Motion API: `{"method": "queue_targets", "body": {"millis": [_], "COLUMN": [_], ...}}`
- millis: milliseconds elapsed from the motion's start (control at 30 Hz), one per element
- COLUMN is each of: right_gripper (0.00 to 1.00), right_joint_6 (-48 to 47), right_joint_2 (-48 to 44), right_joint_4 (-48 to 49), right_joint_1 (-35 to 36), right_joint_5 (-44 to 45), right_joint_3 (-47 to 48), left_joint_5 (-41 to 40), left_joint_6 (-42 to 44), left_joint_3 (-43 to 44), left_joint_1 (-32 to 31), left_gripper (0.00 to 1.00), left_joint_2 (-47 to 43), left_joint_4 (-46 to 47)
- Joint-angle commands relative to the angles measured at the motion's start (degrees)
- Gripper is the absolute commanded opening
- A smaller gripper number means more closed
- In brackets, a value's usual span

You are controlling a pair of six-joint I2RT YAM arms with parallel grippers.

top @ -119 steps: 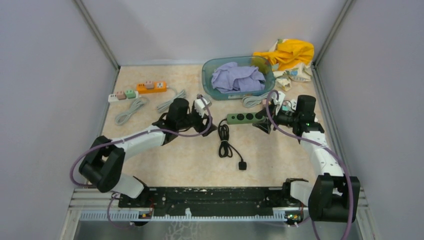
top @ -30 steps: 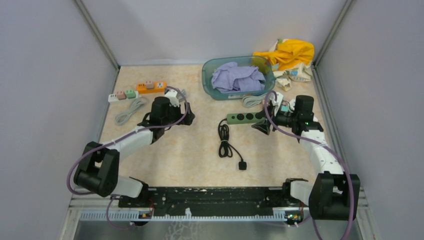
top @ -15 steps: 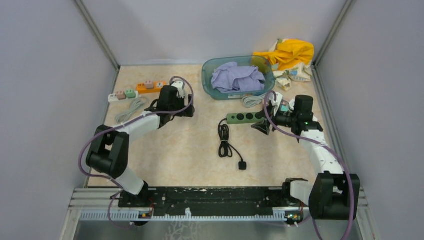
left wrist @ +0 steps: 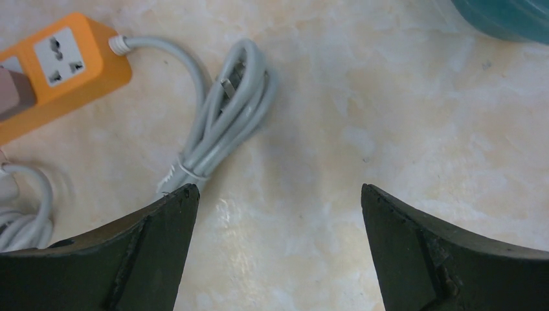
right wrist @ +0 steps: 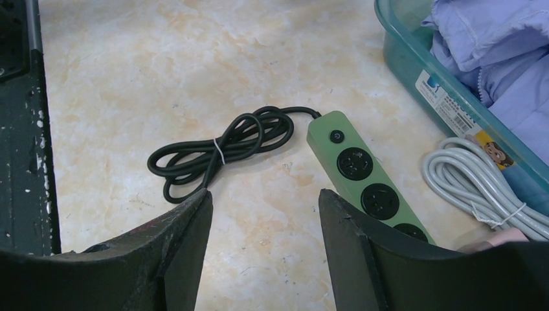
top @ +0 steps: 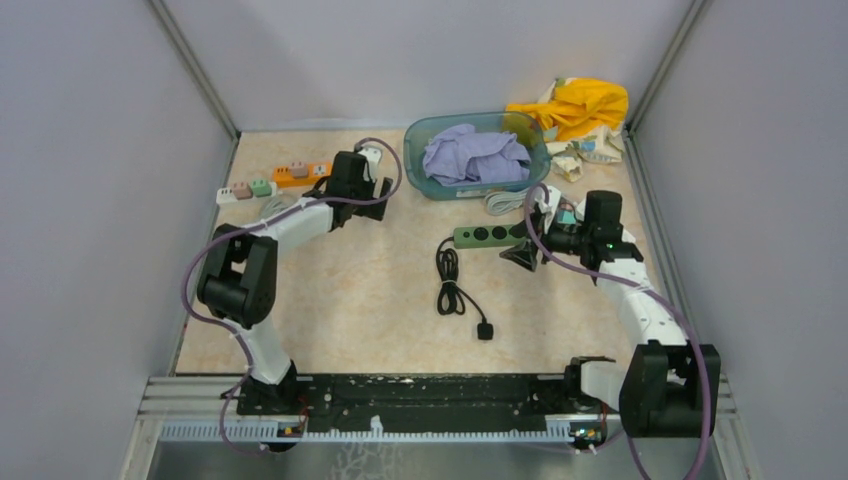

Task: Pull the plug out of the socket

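Note:
An orange socket strip [top: 305,174] lies at the far left with a pinkish plug [top: 298,167] seated in it. In the left wrist view the strip [left wrist: 55,61] fills the top left corner and the plug [left wrist: 11,91] is cut by the frame edge. My left gripper [top: 372,202] hovers just right of the strip, wide open [left wrist: 278,194], with only bare table between its fingers. A green socket strip [top: 488,235] lies mid-table with all its sockets bare [right wrist: 362,178]. My right gripper [top: 522,255] stands open [right wrist: 264,194] beside its near end, holding nothing.
The orange strip's grey cable [left wrist: 223,113] is bundled ahead of the left fingers. A white strip [top: 245,189] with pink and green plugs lies far left. The green strip's black cord [top: 450,285] ends in a loose plug [top: 485,331]. A teal basin [top: 415,160] of cloth stands behind.
My left arm has swung away from the table's middle, forward and to the left, ending beside the orange strip, gripper still wide open. The right arm has not moved.

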Motion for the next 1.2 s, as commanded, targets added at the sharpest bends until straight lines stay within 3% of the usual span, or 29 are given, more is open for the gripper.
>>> {"method": "queue_targets", "body": {"millis": [0, 133, 333, 400, 567, 667, 767, 967, 1167], "right_gripper": [0.61, 0.61, 0.61, 0.61, 0.61, 0.61, 0.61, 0.61, 0.61], "right_joint_6": [-1.5, -1.7, -1.8, -1.8, -1.9, -1.9, -1.9, -2.0, -2.2], "right_joint_2": [0.3, 0.3, 0.0, 0.0, -0.2, -0.4, -0.4, -0.7, -1.1], "right_joint_4": [0.3, 0.1, -0.2, -0.2, -0.3, -0.3, -0.2, -0.4, -0.7], "right_joint_1": [0.8, 0.9, 0.9, 0.9, 1.0, 0.9, 0.9, 1.0, 1.0], "right_joint_5": [-1.4, -1.4, -1.5, -1.6, -1.8, -1.8, -1.8, -1.7, -1.8], "right_joint_3": [3.0, 3.1, 3.3, 3.3, 3.3, 3.4, 3.4, 3.5, 3.5], "left_joint_5": [-2.0, -1.9, 1.3, 3.3, 7.0, 9.2, 12.8, 24.3, 33.9], "left_joint_6": [3.9, 4.4, 4.1, 3.2, 0.6, -0.4, -2.0, -8.6, -14.0], "left_joint_3": [5.0, 9.1, 11.4, 11.5, 10.7, 10.4, 10.3, 4.2, -9.1], "left_joint_1": [1.9, 4.6, 7.1, 7.6, 8.0, 8.1, 8.1, 7.8, 5.8], "left_gripper": [1.00, 0.99, 0.88, 0.77, 0.72, 0.58, 0.35, 0.22, 0.19], "left_joint_2": [3.5, 8.0, 10.9, 11.4, 11.8, 11.2, 9.9, 3.8, -6.2], "left_joint_4": [-0.9, -2.1, -4.1, -4.8, -6.1, -6.9, -8.2, -6.3, 0.8]}}
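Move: The orange strip's grey cord bundle lies about 3 cm ahead of my open left hand, 5 cm to its left and 5 cm below. The orange strip is roughly 6 cm farther out than the bundle and 10 cm left of it; the blue bin's middle is some 11 cm ahead of that hand and 27 cm to its right. From my right hand the bundle is about 17 cm ahead, 36 cm left and 14 cm lower. I reach my left hand forward about 5 cm, then swing it left and down over the grey cord bundle, closing the fingers to pinch it at its tie. Keeping that grip, I pull it back towards my base about 7 cm and to the right, low over the table, rolling the hand's left side down and tipping the fingers steeper, some 20 degrees. ##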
